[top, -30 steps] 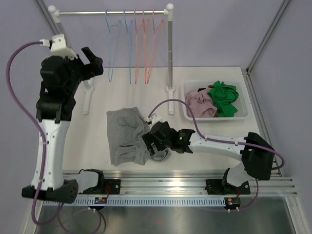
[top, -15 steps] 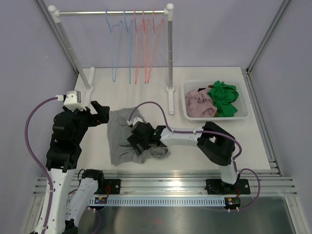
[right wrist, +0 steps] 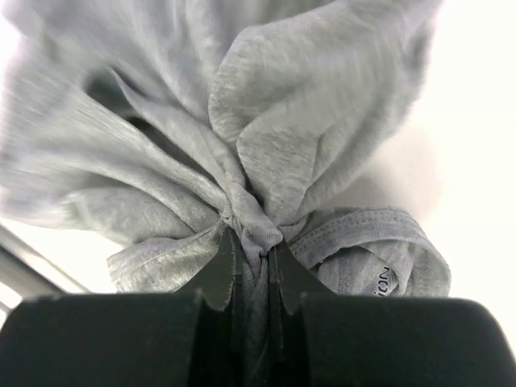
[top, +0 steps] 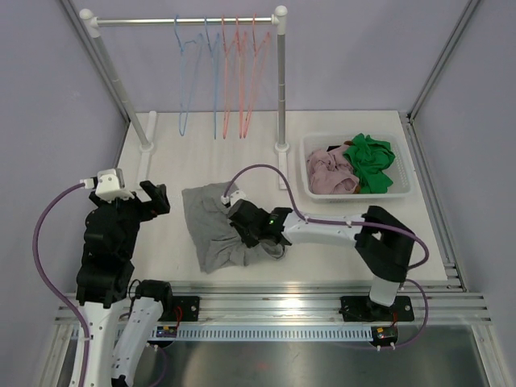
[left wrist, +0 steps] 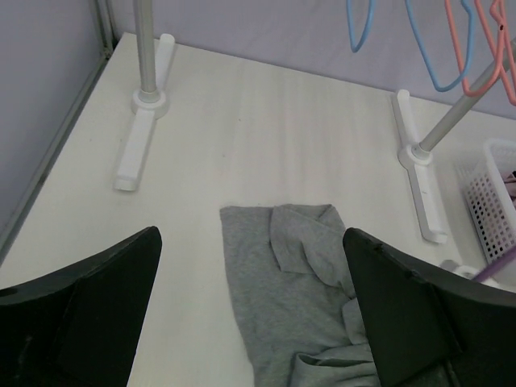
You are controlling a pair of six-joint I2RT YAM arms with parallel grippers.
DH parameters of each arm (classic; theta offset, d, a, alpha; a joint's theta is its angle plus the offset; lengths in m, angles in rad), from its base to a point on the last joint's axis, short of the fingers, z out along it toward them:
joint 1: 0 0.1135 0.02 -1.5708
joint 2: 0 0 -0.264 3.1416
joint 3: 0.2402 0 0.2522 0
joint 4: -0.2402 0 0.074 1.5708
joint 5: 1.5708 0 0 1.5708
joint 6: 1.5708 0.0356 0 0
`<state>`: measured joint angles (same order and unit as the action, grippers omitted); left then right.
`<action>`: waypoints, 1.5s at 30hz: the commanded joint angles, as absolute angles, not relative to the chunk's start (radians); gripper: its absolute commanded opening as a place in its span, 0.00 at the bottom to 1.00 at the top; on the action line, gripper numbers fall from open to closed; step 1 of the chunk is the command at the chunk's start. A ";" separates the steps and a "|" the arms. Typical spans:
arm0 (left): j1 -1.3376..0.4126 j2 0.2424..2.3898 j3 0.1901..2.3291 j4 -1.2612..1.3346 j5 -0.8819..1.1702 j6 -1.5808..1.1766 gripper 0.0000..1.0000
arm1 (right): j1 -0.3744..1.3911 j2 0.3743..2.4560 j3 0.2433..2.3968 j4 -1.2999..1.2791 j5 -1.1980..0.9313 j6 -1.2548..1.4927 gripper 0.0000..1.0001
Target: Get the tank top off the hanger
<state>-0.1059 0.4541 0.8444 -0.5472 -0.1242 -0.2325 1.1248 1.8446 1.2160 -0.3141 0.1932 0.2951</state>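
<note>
The grey tank top (top: 211, 230) lies crumpled on the table, off any hanger. My right gripper (top: 240, 232) is shut on a bunched fold of it (right wrist: 256, 234), low over the table. My left gripper (top: 153, 198) is open and empty, left of the tank top and above the table; in the left wrist view the tank top (left wrist: 298, 282) lies between its spread fingers. Several blue and red hangers (top: 219, 72) hang bare on the rack rail.
The clothes rack (top: 280, 81) stands at the back, its feet on the table. A white basket (top: 310, 187) with pink and green clothes sits at the right. The right arm stretches across the near table.
My left arm came down from high at the back left to low beside the tank top. My right gripper dragged the bunched tank top, turning it and shifting it slightly right.
</note>
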 commanded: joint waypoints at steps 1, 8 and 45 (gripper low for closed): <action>-0.106 0.410 0.822 -0.505 -0.216 -0.221 0.99 | 1.127 1.599 1.232 -0.388 0.360 0.331 0.00; -0.106 0.367 0.807 -0.491 -0.204 -0.216 0.99 | 1.112 1.365 1.359 -0.629 0.682 0.350 0.00; -0.095 0.368 0.799 -0.485 -0.206 -0.238 0.99 | 0.201 1.942 1.437 -0.646 0.302 0.270 0.05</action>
<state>-0.0990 0.3740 0.8070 -0.5411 -0.1825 -0.2359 0.2020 1.8950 1.4708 -0.6998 0.4168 0.2276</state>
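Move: The white basket that the held grey tank top is bound for has its middle about 21 cm ahead of the right hand and 37 cm to its right, nearly at hand height. In it the pink garment lies some 20 cm ahead and 28 to the right, the green one about 22 ahead and 42 to the right; the rack's right foot is roughly 21 cm ahead and 12 to the right. From the idle left hand the basket is about 20 cm ahead, 62 to the right and 25 below. The right hand, fingers still shut on the bunched tank top, lifts it off the table some 32 cm, swinging to the right and somewhat forward on the way and turning clockwise about 55 degrees while the fingers tip up, then back down. Once some 35 cm over to the right, it goes on forward and sinks into the white basket, bringing the bundle down over the pink and green garments to only a few centimetres above its starting height, the grip never opening. ##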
